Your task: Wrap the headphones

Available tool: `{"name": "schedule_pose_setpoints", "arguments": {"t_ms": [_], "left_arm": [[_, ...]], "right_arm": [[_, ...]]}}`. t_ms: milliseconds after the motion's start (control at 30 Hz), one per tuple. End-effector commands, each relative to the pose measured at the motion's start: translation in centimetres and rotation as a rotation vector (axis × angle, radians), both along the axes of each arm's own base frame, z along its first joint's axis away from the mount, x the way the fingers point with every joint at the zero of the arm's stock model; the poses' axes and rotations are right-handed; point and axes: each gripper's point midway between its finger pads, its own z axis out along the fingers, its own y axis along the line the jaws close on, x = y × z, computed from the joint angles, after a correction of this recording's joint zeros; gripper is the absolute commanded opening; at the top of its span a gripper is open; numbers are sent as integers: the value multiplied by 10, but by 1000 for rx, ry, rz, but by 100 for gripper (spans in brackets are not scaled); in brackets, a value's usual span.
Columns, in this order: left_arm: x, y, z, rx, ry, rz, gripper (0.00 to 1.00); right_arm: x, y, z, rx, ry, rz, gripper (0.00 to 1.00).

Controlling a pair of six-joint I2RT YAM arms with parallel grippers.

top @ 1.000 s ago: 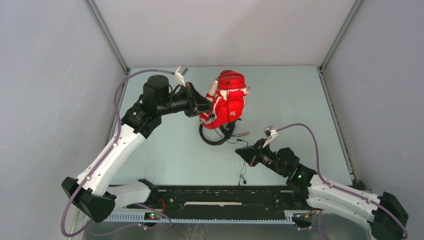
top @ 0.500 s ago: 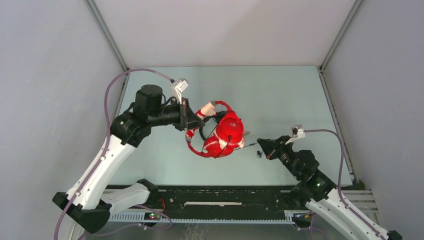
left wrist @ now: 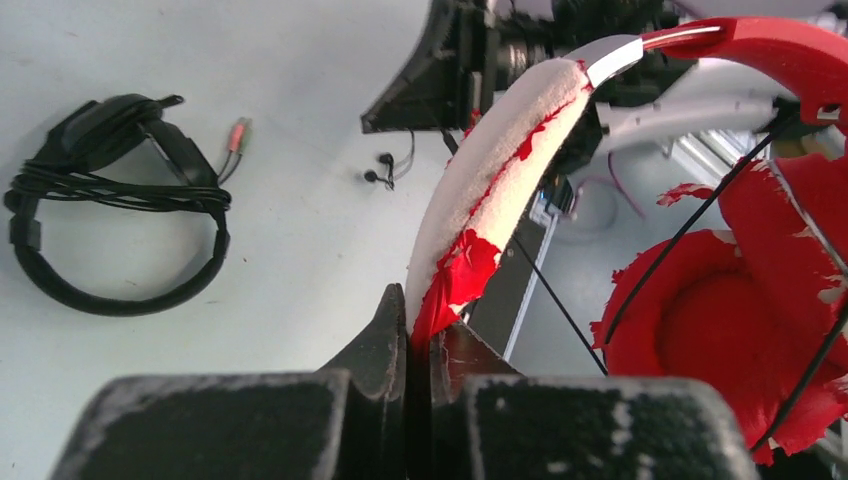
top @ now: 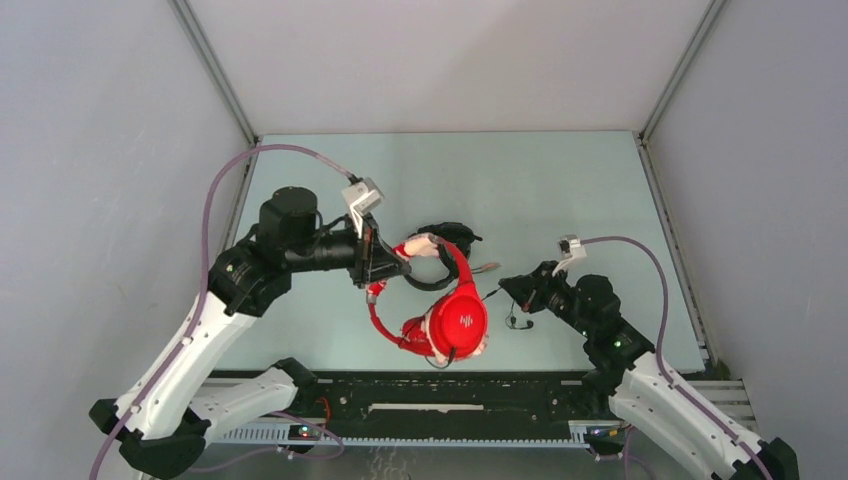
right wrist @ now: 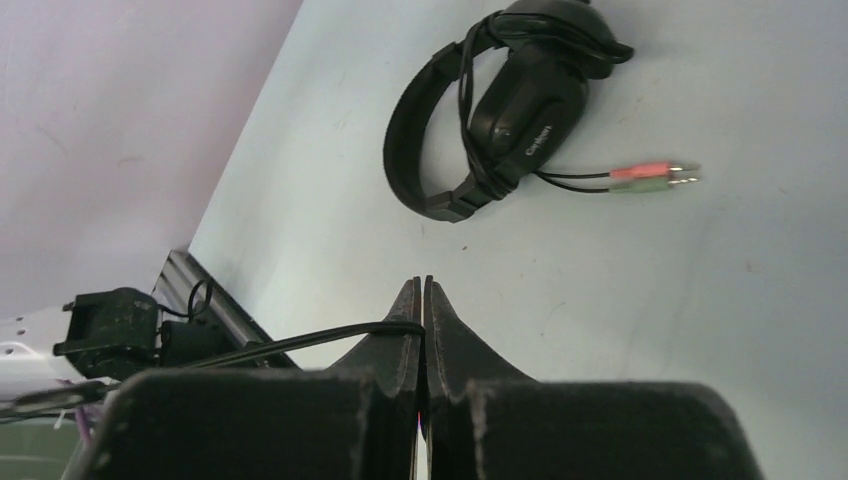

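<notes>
The red headphones (top: 455, 320) hang over the near middle of the table, held by their headband. My left gripper (top: 390, 265) is shut on that headband's white and red padding (left wrist: 500, 150), and it is shut there in the left wrist view too (left wrist: 425, 335). One red earcup (left wrist: 720, 330) shows to the right with the thin dark cable (left wrist: 560, 300) crossing in front of it. My right gripper (top: 505, 287) sits just right of the earcup, shut on the cable (right wrist: 300, 340), which leaves the closed jaws (right wrist: 422, 300) to the left.
Black headphones (top: 440, 240) with wound cable lie on the table behind the red ones, also seen in the wrist views (left wrist: 110, 200) (right wrist: 500, 110). Their pink and green plugs (right wrist: 655, 175) rest on the table. The black base rail (top: 450, 390) runs along the near edge.
My left arm has carried the red headphones from the back middle toward the near edge, turning them. My right gripper, still holding the cable, shifted right and slightly back. The black headphones are now uncovered.
</notes>
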Motion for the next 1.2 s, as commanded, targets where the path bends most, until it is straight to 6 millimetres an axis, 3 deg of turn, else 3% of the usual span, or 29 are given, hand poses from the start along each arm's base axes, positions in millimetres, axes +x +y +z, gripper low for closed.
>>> {"name": "schedule_pose_setpoints", "arguments": {"t_ms": [0,333,500,700,933,1167], "left_arm": [[-40,-12,-3,-14,10,-195,0],[-40,-15,-68,290,1,-185,0],[0,-9,-92,443,-32,16,0],[46,9,-99,595,-132,264,0],[89,28,-82,701,-273,644,0],[108,34,-75,620,-200,952,0]], "right_arm": [[16,9,39,33,-95,21,0],[26,0,89,-115,-174,35,0],[13,-2,115,-143,-158,77,0],[-13,3,122,-169,-68,181,0],[-42,23,134,-186,10,321,0],[-60,45,138,-219,130,405,0]]}}
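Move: The left hand holds the red headphones by the headband; the cord pinched in the right fingers, where they are being taken, is about 19 cm to its right, 6 cm farther out and some 17 cm lower. The black headphones lie about 18 cm ahead of the left hand, 6 cm right and 33 cm down. For the right hand, the red earcups hang roughly 16 cm back, 11 cm left and 14 cm above; the black headphones are about 13 cm ahead, 13 cm left and 15 cm below. The left hand, still gripping the headband, swings the red headphones down some 12 cm in a scoop, first about 3 cm back, then some 11 cm forward, while the wrist turns so that the fingers, at first pointing right, end up pointing forward and down over the side of the black headphones. The right hand keeps the cord pinched and rises beside them, then, once up, draws back and to the left towards the earcups, swinging its fingers counter-clockwise. ##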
